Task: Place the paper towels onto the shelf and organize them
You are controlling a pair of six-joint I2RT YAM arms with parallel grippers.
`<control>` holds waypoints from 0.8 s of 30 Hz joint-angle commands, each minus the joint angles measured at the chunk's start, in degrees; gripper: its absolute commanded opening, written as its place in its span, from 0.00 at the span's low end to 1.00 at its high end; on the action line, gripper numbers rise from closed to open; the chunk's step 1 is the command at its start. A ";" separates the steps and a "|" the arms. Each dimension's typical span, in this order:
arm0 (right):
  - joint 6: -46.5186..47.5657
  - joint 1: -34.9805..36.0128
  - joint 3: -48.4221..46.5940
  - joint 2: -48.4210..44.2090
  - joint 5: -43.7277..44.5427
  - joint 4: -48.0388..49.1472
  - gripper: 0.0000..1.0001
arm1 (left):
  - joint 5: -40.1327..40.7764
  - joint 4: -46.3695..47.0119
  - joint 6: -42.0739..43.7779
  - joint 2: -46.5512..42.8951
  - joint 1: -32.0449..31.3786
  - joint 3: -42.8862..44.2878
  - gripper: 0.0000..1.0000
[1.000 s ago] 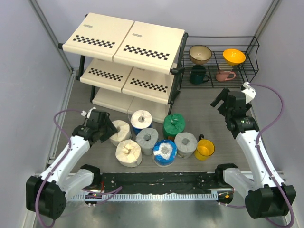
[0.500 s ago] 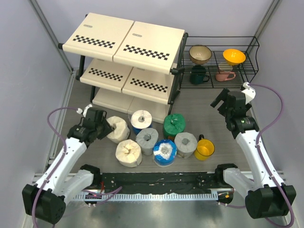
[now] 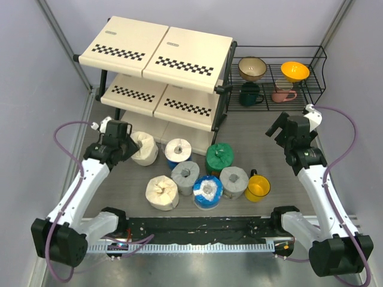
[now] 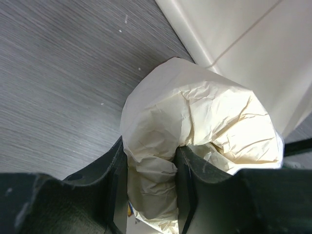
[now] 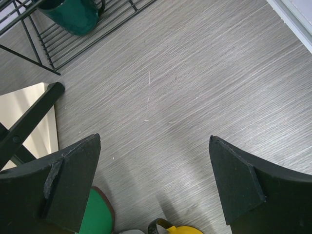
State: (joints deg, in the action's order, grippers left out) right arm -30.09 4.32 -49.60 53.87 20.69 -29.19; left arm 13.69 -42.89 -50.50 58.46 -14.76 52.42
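My left gripper (image 3: 127, 147) (image 4: 150, 148) is shut on a cream paper towel roll (image 3: 145, 148) (image 4: 195, 112), pinching its crumpled wrapper just in front of the shelf's lowest panel (image 4: 253, 44). The shelf (image 3: 158, 51) stands at the back left. Several other rolls sit grouped on the table: cream (image 3: 161, 192), blue-and-white (image 3: 178, 149), grey (image 3: 185, 176), blue-and-white (image 3: 207, 191), green (image 3: 219, 158) and grey (image 3: 233, 182). At the right, my right gripper (image 3: 276, 128) (image 5: 153, 141) hangs open over bare table with nothing between its fingers.
A yellow mug (image 3: 258, 188) stands right of the rolls. A black wire rack (image 3: 311, 60) at the back right holds bowls and mugs, among them a green mug (image 5: 73, 14). Grey walls close in on both sides.
The left gripper closed on the cream roll and carried it back and to the left, away from the group and toward the shelf's lowest tier. The right arm has not moved.
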 commanded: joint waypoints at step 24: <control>2.48 -0.01 -1.72 -2.36 1.55 -1.48 0.98 | -7.36 19.42 -1.62 26.34 8.08 15.69 0.28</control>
State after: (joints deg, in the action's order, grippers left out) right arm -29.17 4.32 -49.60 52.38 20.91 -30.61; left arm 7.90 -30.13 -50.87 82.67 -7.05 64.64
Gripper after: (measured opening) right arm 0.982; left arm 0.382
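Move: The left hand still holds the cream paper-towel roll pinched by its rim, clear of the table. The left half of the bottom shelf lies about 17 cm ahead, 5 cm to the right and 14 cm below. The other cream roll is some 14 cm back and 12 cm right of the hand; the white-and-blue roll is level with it, 18 cm to the right. From the idle right hand, that shelf half is about 53 cm left, 13 cm ahead and 18 cm below. Keeping its pinch on the cream roll's rim, the left hand carries it forward about 11 cm, in over the bottom shelf and beneath the middle shelf's front edge. It first dips and swings some 2 cm left, then rises about as much again and eases back right, sinking a little at the end; the wrist turns only slightly and the fingers keep their opening. ##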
